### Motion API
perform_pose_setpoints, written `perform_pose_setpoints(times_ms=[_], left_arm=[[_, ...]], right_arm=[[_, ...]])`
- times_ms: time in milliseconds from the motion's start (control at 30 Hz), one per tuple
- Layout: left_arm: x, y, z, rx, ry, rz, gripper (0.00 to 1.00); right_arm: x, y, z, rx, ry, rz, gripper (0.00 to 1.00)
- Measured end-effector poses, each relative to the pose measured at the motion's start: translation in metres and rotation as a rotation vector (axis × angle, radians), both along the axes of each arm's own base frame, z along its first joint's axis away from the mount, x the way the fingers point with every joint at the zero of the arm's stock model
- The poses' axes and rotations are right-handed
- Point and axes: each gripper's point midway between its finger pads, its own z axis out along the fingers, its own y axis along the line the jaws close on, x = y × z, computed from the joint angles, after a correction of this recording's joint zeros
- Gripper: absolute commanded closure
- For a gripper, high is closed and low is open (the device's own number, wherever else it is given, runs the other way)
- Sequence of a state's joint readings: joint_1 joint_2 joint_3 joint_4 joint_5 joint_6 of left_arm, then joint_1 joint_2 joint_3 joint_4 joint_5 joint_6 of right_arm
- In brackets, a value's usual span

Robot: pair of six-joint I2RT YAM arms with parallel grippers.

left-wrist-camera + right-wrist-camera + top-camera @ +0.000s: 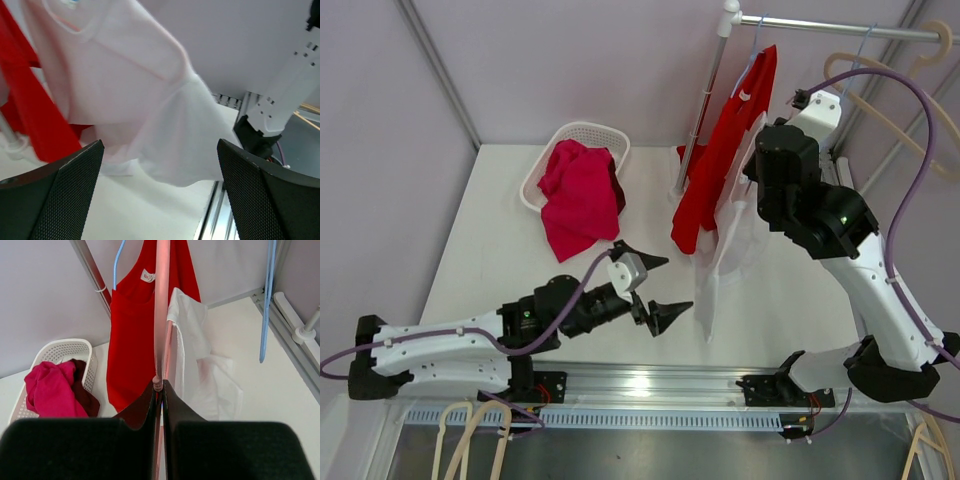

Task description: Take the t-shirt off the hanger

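A white t-shirt hangs on a pink hanger in front of the rack. My right gripper is shut on this hanger, and the white t-shirt drapes just to its right. In the top view the right gripper is mostly hidden by its own wrist. My left gripper is open and empty, raised above the table, just left of the shirt's bottom edge. In the left wrist view the white t-shirt hangs beyond the open left gripper, not touching the fingers.
A red t-shirt hangs on a blue hanger from the rail. A white basket with magenta clothes stands at the back left. Empty hangers hang at the right. The rack's pole stands behind the shirts.
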State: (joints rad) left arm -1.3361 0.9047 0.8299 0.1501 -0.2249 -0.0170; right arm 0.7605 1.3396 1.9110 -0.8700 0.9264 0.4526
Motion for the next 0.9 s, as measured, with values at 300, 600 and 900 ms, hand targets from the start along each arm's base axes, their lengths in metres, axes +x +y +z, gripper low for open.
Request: perform_pose_setpoints(times_ms=[300, 600, 900], left_arm=[[-0.034, -0.044, -0.021, 0.053, 0.012, -0.139, 0.01], [-0.020, -0.077, -0.035, 0.116, 0.069, -0.066, 0.05], [0.009, -0.081, -0.056, 0.233, 0.091, 0.119, 0.99]], right_arm=[[0.006, 0.004, -0.005, -0.021, -0.001, -0.024, 1.00], [0.008, 0.008, -0.008, -0.036, -0.007, -0.026, 1.00], [0.009, 0.007, -0.004, -0.061, -0.021, -0.035, 1.00]])
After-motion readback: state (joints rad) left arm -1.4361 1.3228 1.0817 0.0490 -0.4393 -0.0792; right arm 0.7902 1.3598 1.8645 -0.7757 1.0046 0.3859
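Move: The lower hem of the white t-shirt hangs about 9 cm to the right of the open left gripper, barely 1 cm ahead and some 8 cm lower. From that gripper the red shirt is roughly 22 cm ahead, 8 cm right and 4 cm higher. The pink hanger, already in the right gripper, is about 20 cm ahead, 14 cm right and 12 cm up. From the right hand the hem lies some 19 cm back, 5 cm left and 20 cm below. Bring the left gripper right and down to the white t-shirt's hanging hem, about 8 cm across and 5 to 6 cm lower, swinging back some 3 cm on the way and then forward again. Tip the fingers down by roughly 15 degrees and, at the end, shut them to pinch the cloth. Keep the right gripper closed on the pink hanger, nearly still. ##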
